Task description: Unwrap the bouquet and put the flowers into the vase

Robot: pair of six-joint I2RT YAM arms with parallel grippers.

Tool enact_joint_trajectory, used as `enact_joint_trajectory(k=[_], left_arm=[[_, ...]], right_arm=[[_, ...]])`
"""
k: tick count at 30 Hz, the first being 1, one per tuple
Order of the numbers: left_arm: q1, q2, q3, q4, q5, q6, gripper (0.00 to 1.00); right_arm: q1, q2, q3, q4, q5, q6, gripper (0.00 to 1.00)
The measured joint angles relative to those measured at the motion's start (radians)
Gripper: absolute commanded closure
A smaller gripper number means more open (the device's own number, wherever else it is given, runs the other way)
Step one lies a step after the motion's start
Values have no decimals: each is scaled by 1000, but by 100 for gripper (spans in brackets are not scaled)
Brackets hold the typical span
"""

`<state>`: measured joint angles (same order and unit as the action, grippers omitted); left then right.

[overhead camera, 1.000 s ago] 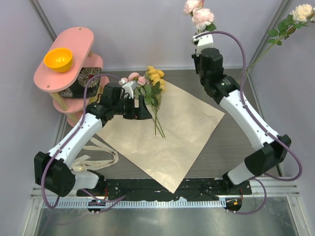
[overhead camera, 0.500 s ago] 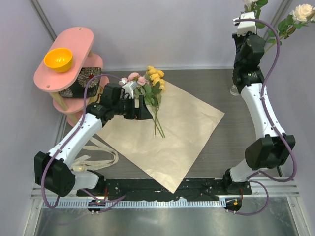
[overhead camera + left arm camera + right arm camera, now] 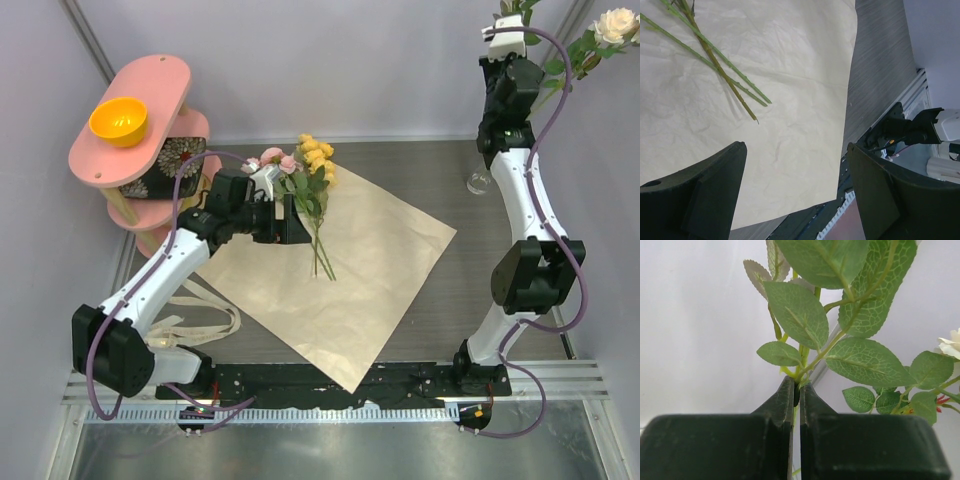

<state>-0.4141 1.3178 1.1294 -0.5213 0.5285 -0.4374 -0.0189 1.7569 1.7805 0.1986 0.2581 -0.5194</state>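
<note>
The bouquet's kraft paper (image 3: 350,270) lies flat and open on the table. On its far corner lie the flowers (image 3: 308,170), yellow and pink blooms with thin green stems (image 3: 715,55). My left gripper (image 3: 293,224) hovers open just left of those stems, nothing between its fingers (image 3: 715,190). My right gripper (image 3: 512,14) is raised at the back right, shut on a leafy green flower stem (image 3: 801,360), its bloom out of view. Below it stands the small clear vase (image 3: 478,183). A white bloom (image 3: 612,25) on a long stem leans from that side.
A pink tiered shelf (image 3: 150,75) stands at the back left, carrying an orange bowl (image 3: 118,120) and a floral black box (image 3: 165,165). Cream ribbon (image 3: 195,325) lies loose by the left arm. Walls close in on the left, back and right.
My right arm swung right and up with the stem, from above the table's back middle to the back-right corner over the vase; its pink blooms left the frame. The left arm stayed put.
</note>
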Motion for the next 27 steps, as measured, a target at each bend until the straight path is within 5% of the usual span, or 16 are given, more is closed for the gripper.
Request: enact_joint_trajectory(k=[13,27], left_arm=[[0,19,0,0,7,0,15],[0,40,0,0,7,0,14]], right_arm=[[-43,37,8,71,-39,41,99],[-99,29,-159,236,-71,135,99]])
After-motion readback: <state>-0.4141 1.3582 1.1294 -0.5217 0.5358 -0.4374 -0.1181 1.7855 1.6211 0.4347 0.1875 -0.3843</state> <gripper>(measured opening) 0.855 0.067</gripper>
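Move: The right hand already holds the stems of the pink roses high above the vase, whose middle is about 36 cm below that hand, level with it and some 3 cm to its right. The white rose already standing in the vase has its bloom about 18 cm to the hand's right, 2 cm farther out and at roughly the hand's height. From the idle left hand, the vase is some 27 cm ahead, 42 cm to the right and 12 cm below. The right hand, still pinching the pink rose stems, first eases a couple of centimetres to the right at nearly the same height, then starts down towards the vase while going on to the right, making about 4 cm right and 4 cm down in all. On the way the wrist tilts slowly by under 10 degrees, its left side rising and the fingertips tipping up a little, and the fingers stay shut on the stems. ##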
